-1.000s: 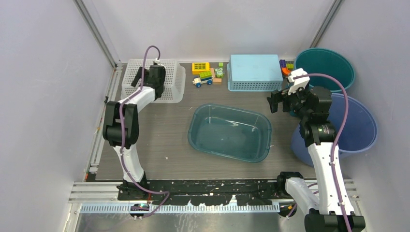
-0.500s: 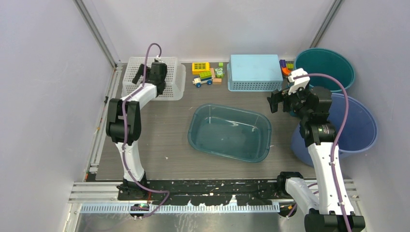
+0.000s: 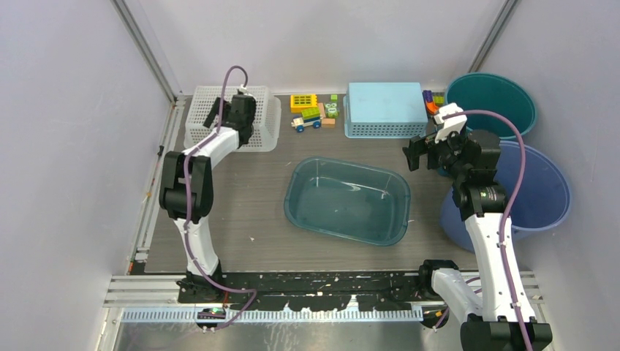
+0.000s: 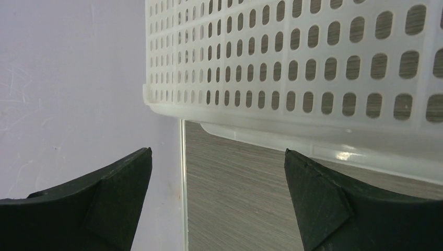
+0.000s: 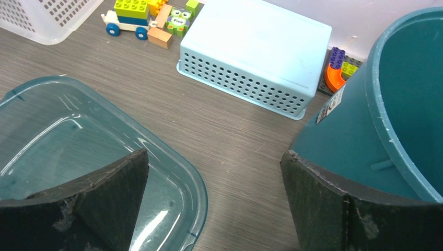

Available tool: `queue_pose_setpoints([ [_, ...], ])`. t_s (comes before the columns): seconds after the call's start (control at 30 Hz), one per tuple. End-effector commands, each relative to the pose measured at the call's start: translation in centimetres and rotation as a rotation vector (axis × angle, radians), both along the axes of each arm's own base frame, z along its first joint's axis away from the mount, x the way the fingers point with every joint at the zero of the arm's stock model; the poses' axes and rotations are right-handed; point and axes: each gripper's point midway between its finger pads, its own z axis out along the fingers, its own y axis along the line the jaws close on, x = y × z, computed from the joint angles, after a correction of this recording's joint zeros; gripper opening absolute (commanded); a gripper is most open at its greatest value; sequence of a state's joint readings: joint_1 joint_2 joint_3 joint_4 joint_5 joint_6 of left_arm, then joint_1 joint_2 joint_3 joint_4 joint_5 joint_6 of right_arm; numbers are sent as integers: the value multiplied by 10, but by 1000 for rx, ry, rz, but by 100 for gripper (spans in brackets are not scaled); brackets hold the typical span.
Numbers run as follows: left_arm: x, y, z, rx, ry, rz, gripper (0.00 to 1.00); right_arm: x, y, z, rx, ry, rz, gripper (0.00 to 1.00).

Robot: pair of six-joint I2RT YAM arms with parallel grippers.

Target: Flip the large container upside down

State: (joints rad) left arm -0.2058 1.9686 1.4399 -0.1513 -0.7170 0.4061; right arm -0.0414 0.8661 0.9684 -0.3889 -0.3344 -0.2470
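The large container (image 3: 347, 200), a clear teal tub, rests in the middle of the table with its open side up. Its near corner (image 5: 78, 151) shows in the right wrist view. My right gripper (image 3: 411, 155) hovers open just right of the tub's far right corner, with nothing between its fingers (image 5: 214, 152). My left gripper (image 3: 216, 111) hangs open at the back left over a white perforated basket (image 3: 232, 121). In the left wrist view its fingers (image 4: 217, 151) frame bare table and the wall, with the basket's side (image 4: 313, 63) just beyond.
A light blue basket (image 3: 385, 108) lies bottom up at the back. Toy blocks (image 3: 313, 110) sit between the two baskets. A teal bucket (image 3: 491, 102) and a blue bucket (image 3: 537, 191) stand at the right edge. Grey walls close in left and back.
My left gripper has shifted slightly right and back over the white basket, which sits a little differently. The right arm and the teal tub have not moved.
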Motion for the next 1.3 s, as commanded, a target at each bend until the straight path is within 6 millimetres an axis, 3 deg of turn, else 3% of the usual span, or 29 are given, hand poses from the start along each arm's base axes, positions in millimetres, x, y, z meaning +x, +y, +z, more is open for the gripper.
queue_pose_setpoints([
  [0.0,-11,-4,42,-70,-94,-18,99,-2,10,11,19,-32,57,100],
  [0.13,-26,-15,52,-138,-82,-90,99,-15,31,10,31,-13,187,100],
  [0.23,-50,-31,56,-220,-56,-196,100,-28,46,7,6,11,298,100],
  [0.37,-91,-57,74,-330,-63,-372,100,-46,57,-4,-65,42,407,100],
  [0.53,-148,-82,79,-423,-24,-560,100,-95,86,-30,-173,139,674,100],
  [0.73,-218,-97,63,-512,84,-695,100,-138,100,-71,-366,212,843,100],
  [0.93,-270,-92,45,-544,72,-713,100,-193,112,-90,-368,285,1098,100],
  [1.03,-283,-93,41,-569,26,-730,100,-199,112,-106,-405,315,1132,100],
  [1.27,-292,-101,39,-620,19,-751,100,-182,110,-152,-530,348,1052,98],
])
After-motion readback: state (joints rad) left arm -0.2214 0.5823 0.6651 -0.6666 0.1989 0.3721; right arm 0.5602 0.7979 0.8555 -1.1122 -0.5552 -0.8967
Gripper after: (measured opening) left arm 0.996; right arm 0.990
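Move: The large teal container stands about 23 cm left of the right hand, 6 cm nearer the base and some 24 cm below. From that hand, the upturned light-blue basket is 22 cm ahead and 11 cm left, the teal bin 12 cm ahead and 17 cm right, and the purple bin 5 cm back and 22 cm right. From the left hand, the container is about 26 cm back and 44 cm right; the upturned white basket is level, roughly 7 cm right, just below. Swing the open right gripper back about 20 cm, down and to the left towards the large container's near-right corner, turning it some 65 degrees counter-clockwise so the fingers point left and down. Meanwhile draw the open left gripper up off the white basket and back about 29 cm, drifting right towards the container's side, sinking again later and turning clockwise to face it. ##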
